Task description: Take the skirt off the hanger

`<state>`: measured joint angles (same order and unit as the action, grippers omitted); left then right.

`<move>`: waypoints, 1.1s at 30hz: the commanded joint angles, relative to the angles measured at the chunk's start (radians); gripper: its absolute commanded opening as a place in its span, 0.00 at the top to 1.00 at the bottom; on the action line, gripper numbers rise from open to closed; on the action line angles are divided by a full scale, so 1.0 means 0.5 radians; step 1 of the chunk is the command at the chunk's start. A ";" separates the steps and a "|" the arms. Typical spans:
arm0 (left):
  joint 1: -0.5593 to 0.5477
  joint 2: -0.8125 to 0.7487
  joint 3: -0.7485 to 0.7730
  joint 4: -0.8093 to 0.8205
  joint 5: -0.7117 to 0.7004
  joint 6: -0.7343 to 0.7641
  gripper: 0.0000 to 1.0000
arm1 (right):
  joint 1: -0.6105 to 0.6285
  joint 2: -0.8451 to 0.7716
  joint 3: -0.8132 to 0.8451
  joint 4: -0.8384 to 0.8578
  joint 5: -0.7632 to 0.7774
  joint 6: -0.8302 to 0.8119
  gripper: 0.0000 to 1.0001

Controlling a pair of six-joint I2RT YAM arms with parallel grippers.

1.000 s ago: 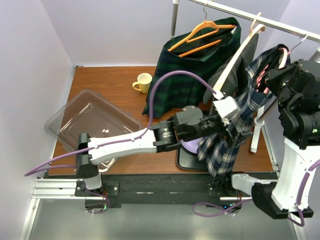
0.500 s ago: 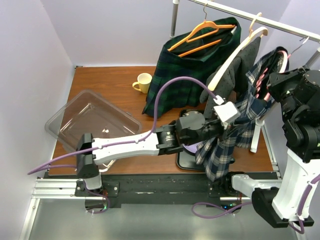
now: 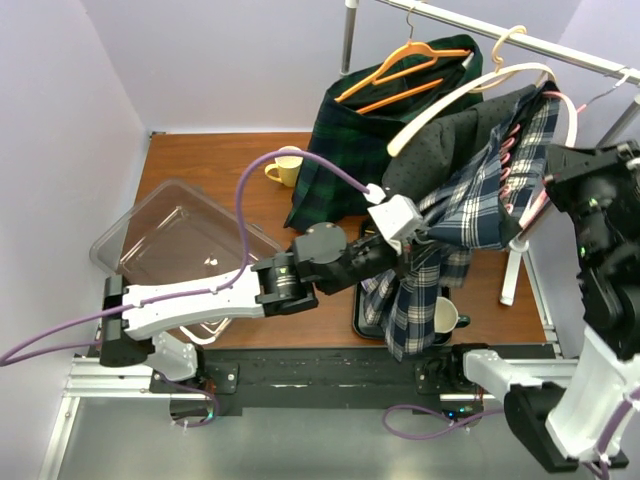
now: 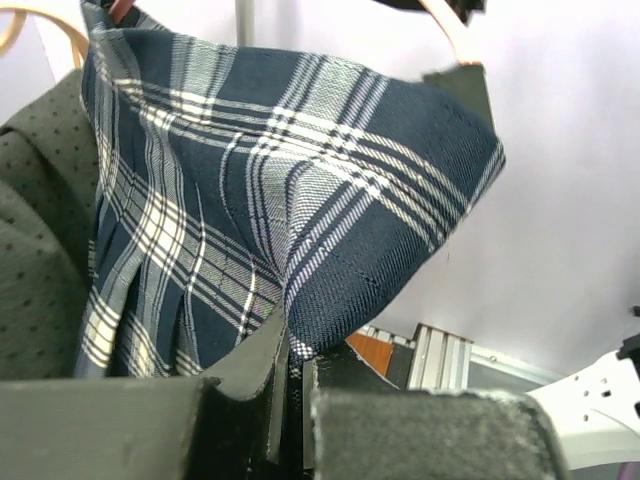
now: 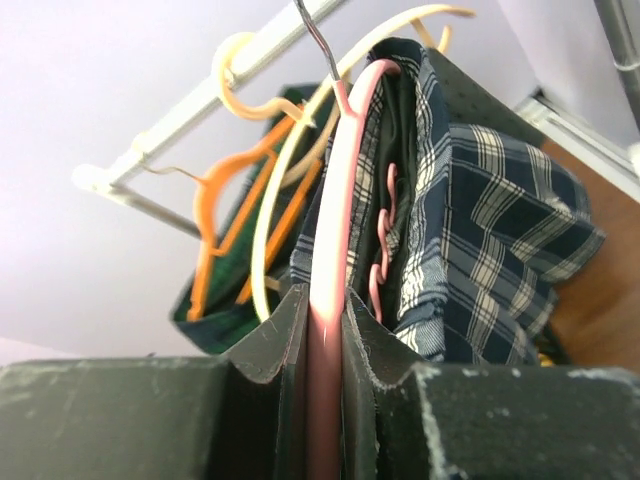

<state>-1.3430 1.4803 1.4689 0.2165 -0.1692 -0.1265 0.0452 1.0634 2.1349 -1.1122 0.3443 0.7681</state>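
A navy and white plaid skirt [image 3: 470, 215] hangs from a pink hanger [image 3: 572, 115] on the rail at the right, stretched out to the left. My left gripper [image 3: 415, 240] is shut on a fold partway down the skirt. In the left wrist view that gripper [image 4: 295, 370] pinches a fold of the skirt [image 4: 300, 200] between its pads. My right gripper [image 3: 560, 185] is shut on the pink hanger. In the right wrist view the right gripper [image 5: 325, 300] clamps the hanger's arm [image 5: 335, 200], and the skirt [image 5: 490, 220] drapes to the right of it.
A green plaid skirt on an orange hanger [image 3: 385, 130] and a grey garment on a cream hanger [image 3: 440, 165] hang from the same rail [image 3: 520, 40]. On the table are a yellow mug [image 3: 285, 165], a clear plastic bin [image 3: 180, 245], a black tray [image 3: 365, 310] and a green mug [image 3: 445, 318].
My left gripper shut on a fold of the skirt and drew back to the left, pulling the fabric taut. The hangers swung up, and the green mug came into view.
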 commanded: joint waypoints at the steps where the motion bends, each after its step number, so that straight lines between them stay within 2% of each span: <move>1: -0.005 -0.279 0.014 0.113 -0.057 0.023 1.00 | -0.029 -0.178 0.001 0.727 0.296 -0.030 1.00; 6: -0.005 -0.442 0.014 0.064 -0.119 0.014 1.00 | -0.026 -0.215 0.117 0.709 0.333 -0.008 1.00; 17: -0.005 -0.889 -0.167 -0.052 -0.499 0.191 1.00 | -0.011 -0.277 0.130 0.767 0.005 0.157 1.00; 22: -0.005 -1.079 -0.167 -0.092 -0.600 0.244 1.00 | -0.008 -0.286 0.111 0.816 -0.363 0.142 1.00; 27: -0.005 -1.236 -0.115 -0.111 -0.763 0.464 1.00 | -0.008 -0.390 -0.082 0.933 -0.783 0.013 1.00; 31: -0.005 -1.252 0.059 -0.193 -0.898 0.627 1.00 | -0.008 -0.403 -0.165 0.982 -1.227 -0.011 1.00; 33: -0.005 -1.240 0.102 -0.194 -0.996 0.759 1.00 | -0.008 -0.384 -0.168 0.979 -1.308 -0.017 1.00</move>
<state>-1.3384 0.8742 1.4265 0.0608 -0.5671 0.1173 0.0525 0.8623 2.0521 -0.8017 -0.1703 0.8097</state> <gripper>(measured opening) 0.050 0.157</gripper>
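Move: The left fingers already pinch the lower edge of the plaid skirt, and the pink hanger's middle lies some 18 cm ahead of them, 18 cm to the right and 12 cm higher. The right fingers already grip that hanger's near end; its middle is about 11 cm ahead, 2 cm to their right and 2 cm up. The cream hanger with the grey skirt stands about 10 cm left of the pink one; the orange hanger is roughly 20 cm ahead of the left hand, 4 cm left and 8 cm up. Leftward and upward, the left hand hauls the pinched plaid skirt some 27 cm away from the right hand, rising about half as much and swinging counter-clockwise. The right keeps its grip on the pink hanger, first drawing it back about 8 cm and up while tipping the fingers upward, then carrying it left and turning counter-clockwise some 30 degrees. ##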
